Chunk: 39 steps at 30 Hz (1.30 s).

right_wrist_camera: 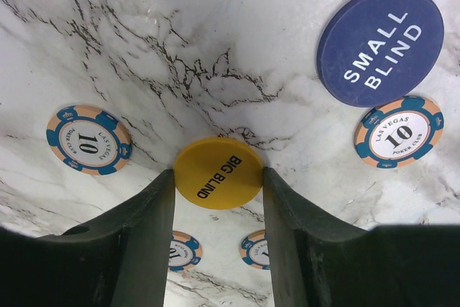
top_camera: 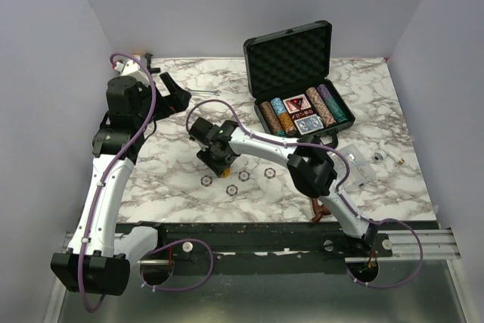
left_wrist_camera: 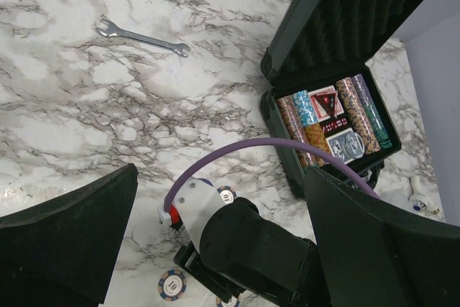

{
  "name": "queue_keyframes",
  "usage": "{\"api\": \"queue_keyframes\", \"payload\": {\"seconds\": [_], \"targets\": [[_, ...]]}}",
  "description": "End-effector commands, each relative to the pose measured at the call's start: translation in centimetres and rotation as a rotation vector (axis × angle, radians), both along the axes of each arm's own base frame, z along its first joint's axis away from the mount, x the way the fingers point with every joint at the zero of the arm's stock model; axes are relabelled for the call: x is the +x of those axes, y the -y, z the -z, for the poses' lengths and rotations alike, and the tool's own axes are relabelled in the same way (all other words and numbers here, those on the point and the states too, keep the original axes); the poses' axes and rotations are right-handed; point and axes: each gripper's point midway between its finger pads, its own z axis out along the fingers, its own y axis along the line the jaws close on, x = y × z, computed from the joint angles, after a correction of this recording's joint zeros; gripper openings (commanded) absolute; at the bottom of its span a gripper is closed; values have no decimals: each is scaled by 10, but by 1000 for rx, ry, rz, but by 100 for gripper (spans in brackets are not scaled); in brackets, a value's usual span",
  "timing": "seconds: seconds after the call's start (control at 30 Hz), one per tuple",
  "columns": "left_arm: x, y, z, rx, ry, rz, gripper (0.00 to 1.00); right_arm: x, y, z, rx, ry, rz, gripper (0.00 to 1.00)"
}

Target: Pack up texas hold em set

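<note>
The black case (top_camera: 291, 58) stands open at the back right, its lower half (left_wrist_camera: 287, 145) holding rows of striped chips (left_wrist_camera: 310, 116) and two card decks (left_wrist_camera: 327, 102). My right gripper (right_wrist_camera: 219, 177) points down at the table's middle, its fingers pressed against both edges of a yellow BIG BLIND disc (right_wrist_camera: 219, 172). A blue SMALL BLIND disc (right_wrist_camera: 380, 46) and loose blue-and-orange chips (right_wrist_camera: 89, 139) lie around it. Raised at the back left, my left gripper (top_camera: 175, 96) stands wide open and holds nothing, looking down on the right arm's wrist (left_wrist_camera: 259, 249).
A silver wrench (left_wrist_camera: 144, 37) lies at the back, left of the case. A clear plastic box (top_camera: 359, 164) and small metal parts (top_camera: 397, 160) sit at the right. A brown pipe fitting (top_camera: 318, 209) lies by the near edge under the right arm.
</note>
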Motion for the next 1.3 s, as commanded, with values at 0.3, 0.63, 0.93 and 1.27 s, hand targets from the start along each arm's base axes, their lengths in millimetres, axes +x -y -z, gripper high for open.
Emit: {"api": "queue_keyframes", "payload": {"seconds": [0.3,0.63,0.93,1.27], "targets": [[-5,3,-17,-15,42,24,99,6,71,38,-205,135,179,29],[-3,2,-15,-13,38,16,98,53,79,-55,79,337,369,24],[-3,2,-14,-17,39,17,99,117,186,-108,98,440,672,23],[-3,9,-12,-28,32,41,98,153,264,-86,125,349,885,24]]}}
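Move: In the right hand's fingers, already pinched, is the yellow big blind button on the table; the blue card deck in the open case lies about 17 cm ahead, 28 cm to the right and 3 cm higher. The blue-and-orange chip roll stands about 8 cm left of that deck and 2 cm farther out, the red dice 3 cm beyond and 2 cm left of it. The small blind lies 9 cm ahead of the right hand and 1 cm left. From the idle left hand the blue deck is about 8 cm ahead, 38 cm right and 28 cm below. Lifting the pinched big blind off the table, the right hand rises a couple of centimetres, then sweeps right by about 26 cm and forward 15 cm, climbing to some 11 cm before it starts to sink over the near part of the case, towards the blue deck. On the way the wrist turns clockwise about 50 degrees and the fingertips swing forward; the grip stays as it was. ##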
